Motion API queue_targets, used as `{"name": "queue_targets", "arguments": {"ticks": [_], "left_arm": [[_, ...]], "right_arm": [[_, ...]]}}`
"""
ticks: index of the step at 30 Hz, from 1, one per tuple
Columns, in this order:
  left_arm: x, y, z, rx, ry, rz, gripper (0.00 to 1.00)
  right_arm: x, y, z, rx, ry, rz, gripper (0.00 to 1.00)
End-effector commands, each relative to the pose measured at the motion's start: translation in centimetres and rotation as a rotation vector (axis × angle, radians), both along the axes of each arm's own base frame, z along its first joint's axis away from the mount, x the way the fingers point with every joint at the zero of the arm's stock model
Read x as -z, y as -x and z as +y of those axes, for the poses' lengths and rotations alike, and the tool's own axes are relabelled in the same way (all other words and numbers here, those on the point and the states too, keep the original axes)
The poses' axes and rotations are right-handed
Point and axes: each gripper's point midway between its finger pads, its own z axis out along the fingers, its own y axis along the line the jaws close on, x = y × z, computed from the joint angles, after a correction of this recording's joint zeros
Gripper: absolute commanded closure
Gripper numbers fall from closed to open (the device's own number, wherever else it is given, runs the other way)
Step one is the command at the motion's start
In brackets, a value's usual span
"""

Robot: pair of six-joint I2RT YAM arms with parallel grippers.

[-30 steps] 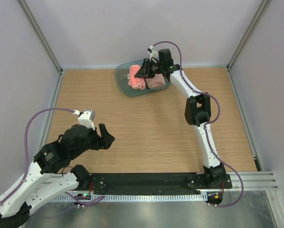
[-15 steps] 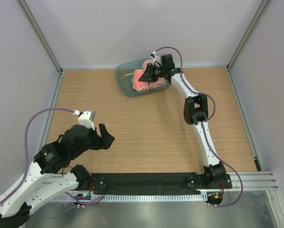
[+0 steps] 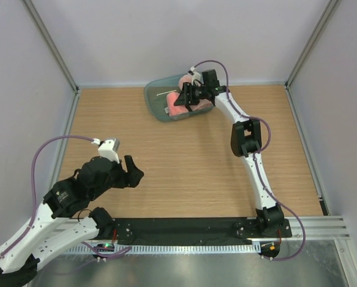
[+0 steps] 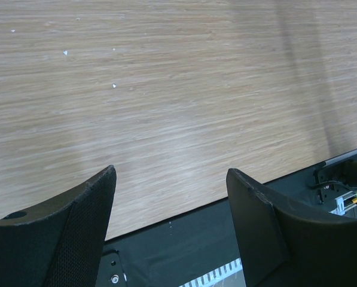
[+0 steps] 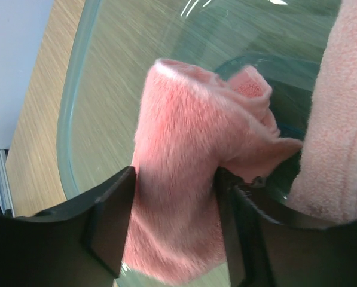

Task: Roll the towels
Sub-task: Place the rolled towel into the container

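Observation:
A rolled salmon-pink towel [image 5: 184, 119] lies inside the translucent teal tub [image 5: 76, 89], and my right gripper [image 5: 177, 176] has a finger against each side of it. A second pink towel [image 5: 345, 119] lies right beside it at the right edge of the wrist view. From above, the right gripper [image 3: 187, 98] reaches into the tub [image 3: 151, 98] at the back of the table, over the rolled towel [image 3: 177, 104]. My left gripper [image 3: 136, 173] hovers open over bare wood near the front left; nothing is between its fingers [image 4: 82, 209].
The tub sits against the back wall, near the centre. Grey walls enclose the wooden table on three sides. A black base strip [image 4: 184, 245] runs along the near edge below the left gripper.
The right gripper has come down in the tub and is opening at the towel. The left arm has not moved.

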Motion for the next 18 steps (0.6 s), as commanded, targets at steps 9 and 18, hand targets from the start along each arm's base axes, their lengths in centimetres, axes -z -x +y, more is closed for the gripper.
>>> {"name": "queue_targets", "arguments": {"ticks": [9, 18], "left_arm": [[-0.7, -0.5, 0.4, -0.026, 0.011, -0.035, 0.25], [-0.9, -0.5, 0.5, -0.035, 0.019, -0.043, 0.25]], "right_arm": [[-11.3, 0.2, -0.8, 0.029, -0.05, -0.162, 0.24], [-20.2, 4.9, -1.7, 0.011, -0.111, -0.242, 0.19]]}}
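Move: Between the right hand's parted fingers sits the just-placed rolled towel, its middle about 2 cm to the left, 1 cm back and 3 cm below. The other rolled towel lies some 8 cm to the right and 2 cm ahead, 4 cm lower. The container's middle is about 2 cm ahead, laterally level with the hand, 5 cm below. From the idle left hand the just-placed towel is roughly 40 cm ahead, 17 cm right and 17 cm lower. Opening further around the rolled towel, the right hand first nearly stays in place as its fingers spread, then rises ever faster, almost straight up out of the container, about 11 cm in all. The fingers come free of the towel and keep their sideways, left-pointing aim, with only a slight tilt. ##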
